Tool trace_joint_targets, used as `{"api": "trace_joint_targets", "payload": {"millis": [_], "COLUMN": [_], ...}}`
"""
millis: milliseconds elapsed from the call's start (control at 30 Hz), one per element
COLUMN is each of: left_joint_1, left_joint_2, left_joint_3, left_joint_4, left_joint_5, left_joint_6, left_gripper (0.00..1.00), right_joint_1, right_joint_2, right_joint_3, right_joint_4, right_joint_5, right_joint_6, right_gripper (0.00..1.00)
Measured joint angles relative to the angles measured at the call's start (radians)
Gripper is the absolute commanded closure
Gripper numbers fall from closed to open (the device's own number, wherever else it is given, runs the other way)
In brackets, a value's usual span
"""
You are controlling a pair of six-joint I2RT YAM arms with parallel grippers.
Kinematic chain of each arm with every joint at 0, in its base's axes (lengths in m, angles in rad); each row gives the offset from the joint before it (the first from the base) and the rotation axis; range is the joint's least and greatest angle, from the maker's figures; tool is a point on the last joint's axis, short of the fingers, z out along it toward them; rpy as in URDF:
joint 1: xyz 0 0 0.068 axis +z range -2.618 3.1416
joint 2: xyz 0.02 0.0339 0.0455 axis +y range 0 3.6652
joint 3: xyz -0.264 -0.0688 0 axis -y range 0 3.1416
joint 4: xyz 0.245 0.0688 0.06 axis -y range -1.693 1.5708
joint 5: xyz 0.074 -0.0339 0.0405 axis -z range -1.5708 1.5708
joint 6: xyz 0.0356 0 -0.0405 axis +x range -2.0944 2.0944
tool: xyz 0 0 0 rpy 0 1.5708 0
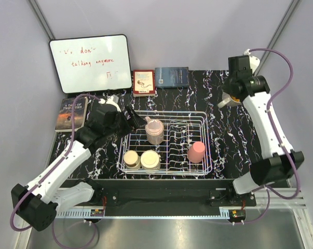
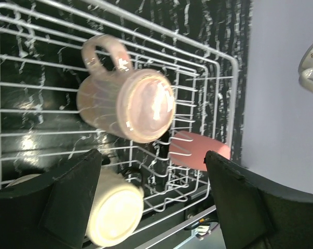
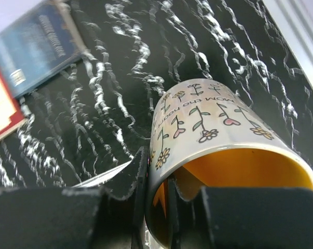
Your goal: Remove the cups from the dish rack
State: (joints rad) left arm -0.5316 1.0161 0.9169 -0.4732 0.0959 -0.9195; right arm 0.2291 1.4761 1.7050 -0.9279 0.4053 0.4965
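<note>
The white wire dish rack (image 1: 204, 118) sits mid-table. Inside it stand a translucent pinkish mug (image 1: 154, 130), two cream cups (image 1: 131, 159) (image 1: 150, 160) and a pink tumbler (image 1: 196, 152), all upside down. My left gripper (image 1: 137, 119) hovers open over the rack's left end, beside the pinkish mug (image 2: 126, 98), with nothing between its fingers (image 2: 234, 197). The pink tumbler (image 2: 198, 150) stands at the rack's right end. My right gripper (image 3: 159, 192) is shut on the rim of a flowered white mug with a yellow inside (image 3: 213, 124), at the table's back right (image 1: 228, 99).
A whiteboard (image 1: 90, 62) leans at the back left. A red book (image 1: 144, 83) and a blue book (image 1: 172, 77) lie behind the rack, and another book (image 1: 72, 112) lies at the left edge. The blue book (image 3: 37, 46) is to the left of the held mug.
</note>
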Motion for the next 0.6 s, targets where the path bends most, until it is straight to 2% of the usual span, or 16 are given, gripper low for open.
{"api": "trace_joint_targets", "payload": {"millis": [167, 300, 433, 600], "left_joint_1": [0.0, 0.0, 0.0, 0.0], "left_joint_2": [-0.013, -0.026, -0.035, -0.034], "left_joint_3": [-0.003, -0.018, -0.055, -0.069], "left_joint_4": [-0.061, -0.08, -0.104, -0.131], "left_joint_5": [-0.015, -0.014, -0.013, -0.013], "left_joint_6": [0.011, 0.022, 0.031, 0.045], "left_gripper": [0.16, 0.16, 0.16, 0.16], "right_joint_1": [-0.158, -0.244, -0.276, -0.276], "right_joint_2": [0.178, 0.369, 0.586, 0.718], "right_joint_3": [0.108, 0.304, 0.541, 0.608], "right_joint_4": [-0.066, -0.12, -0.145, -0.156], "right_joint_5": [-0.072, -0.114, -0.093, -0.081], "right_joint_6": [0.088, 0.126, 0.108, 0.082], "right_gripper": [1.0, 1.0, 1.0, 1.0]}}
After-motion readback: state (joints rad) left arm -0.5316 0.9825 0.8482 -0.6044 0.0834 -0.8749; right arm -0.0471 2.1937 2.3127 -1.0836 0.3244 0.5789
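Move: My right hand holds the flowered mug by its rim, bound for bare counter about 14 cm ahead, 10 cm right and 23 cm below. The red cup stands some 12 cm back and 10 cm left of that hand; the blue book lies 26 cm ahead and 23 cm left. From my left hand, the pearly mug is about 3 cm ahead, 7 cm right and 8 cm below, with the right cream cup 11 cm back and 5 cm right. I swing the flowered mug forward about 14 cm and some 10 cm to the right with my right hand while sinking 11 cm, ending almost straight down towards the bare far-right counter. I keep the rim pinched as the wrist turns clockwise and tips down about 15 degrees each. My open left hand drops some 5 cm, easing back and left over the rack. ##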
